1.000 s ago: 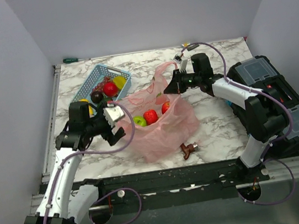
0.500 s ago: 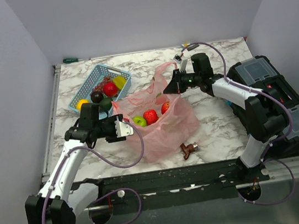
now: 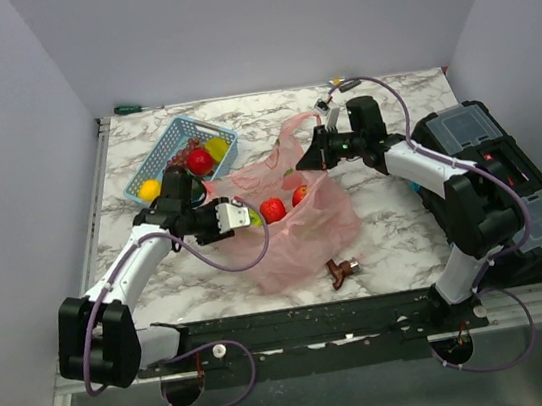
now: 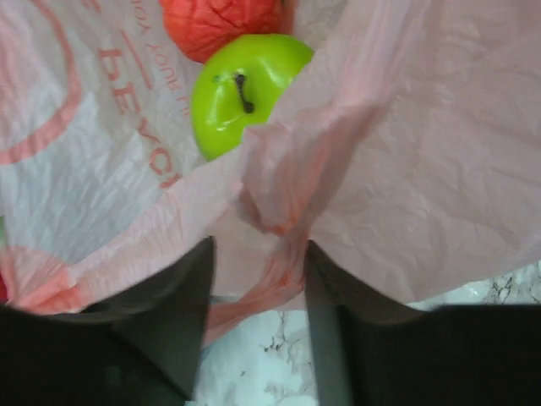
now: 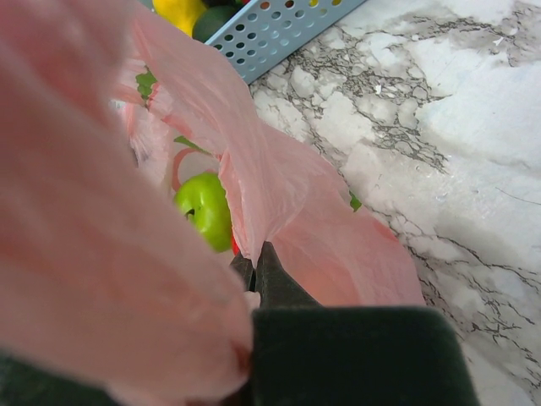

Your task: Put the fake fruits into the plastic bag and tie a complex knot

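The pink plastic bag (image 3: 300,231) lies mid-table with its mouth open. Inside it are a green apple (image 4: 245,89) and two red fruits (image 3: 273,210). More fake fruits, red (image 3: 199,160), yellow and dark, sit in the blue basket (image 3: 179,135). My left gripper (image 3: 231,217) is at the bag's left rim. In the left wrist view its jaws (image 4: 258,249) stand apart, with a fold of the pink rim between them. My right gripper (image 3: 316,153) holds up the bag's far edge, and its fingers (image 5: 254,258) are shut on the film. No knot shows.
A black toolbox (image 3: 497,171) fills the right side beside the right arm. A small dark brown piece (image 3: 341,271) lies in front of the bag. A green screwdriver (image 3: 132,108) rests by the back wall. The basket's corner (image 5: 279,25) is just beyond the bag.
My left arm has come down at the bag's left rim. Its jaws have narrowed around the pink fold. The right gripper has kept its hold without moving.
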{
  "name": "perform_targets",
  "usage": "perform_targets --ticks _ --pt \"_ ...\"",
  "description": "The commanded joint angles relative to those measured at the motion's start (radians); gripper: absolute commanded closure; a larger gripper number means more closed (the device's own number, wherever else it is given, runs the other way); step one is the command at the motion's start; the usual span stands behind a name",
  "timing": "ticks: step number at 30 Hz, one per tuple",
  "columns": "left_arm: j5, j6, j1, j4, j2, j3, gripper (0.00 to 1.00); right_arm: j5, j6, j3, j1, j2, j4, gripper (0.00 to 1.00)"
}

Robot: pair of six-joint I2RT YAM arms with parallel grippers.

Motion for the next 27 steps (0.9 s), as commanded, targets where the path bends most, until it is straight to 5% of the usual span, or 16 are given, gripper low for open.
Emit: perform_targets --ticks 1,4,11,16,18,23,27 --pt "0.055 -0.114 0.008 -0.077 -0.029 0.143 0.70 0.000 -0.024 0.006 -0.004 -0.045 -0.009 0.99" --pt "0.137 -0.187 0.014 -0.156 -0.080 0.220 1.00 0.006 -0.016 0.013 -0.005 -0.066 0.001 0.99" --pt "0.263 -0.432 0.053 -0.219 -0.184 0.461 1.00 0.034 0.032 0.041 -0.003 -0.150 0.059 0.99" --pt "0.256 -0.559 0.075 -0.037 -0.304 0.472 1.00 0.038 0.072 0.013 -0.004 -0.231 0.120 0.98" --pt "0.302 -0.482 0.083 -0.075 -0.339 0.467 1.00 0.041 0.059 -0.046 -0.004 -0.272 0.129 0.85" --pt "0.365 -0.135 0.079 -0.320 -0.395 0.416 1.00 0.111 -0.067 -0.110 -0.004 -0.352 0.036 0.35" --pt "0.378 -0.043 0.074 -0.379 -0.418 0.367 1.00 0.161 -0.086 -0.072 -0.004 -0.354 0.057 0.26"
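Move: Between the half-open left fingers, at their tips, sits the bunched left rim of the plastic bag. Inside the bag the green apple lies about 7 cm to this hand's right, 3 cm ahead and 5 cm below, and the red fruit some 12 cm right and 4 cm ahead. The fruit basket is roughly 19 cm ahead, 9 cm left. From the right hand, shut on the bag's far rim, that left rim lies about 18 cm left, 11 cm back, 7 cm lower. Closing on the bag's left rim, the left fingers pinch it and haul it up some 25 cm, then draw back about 6 cm towards the base while the wrist turns to lift the fingertips. The right hand, shut on the far rim, rises about 11 cm with it, tilts back and then opens wide around the plastic. ##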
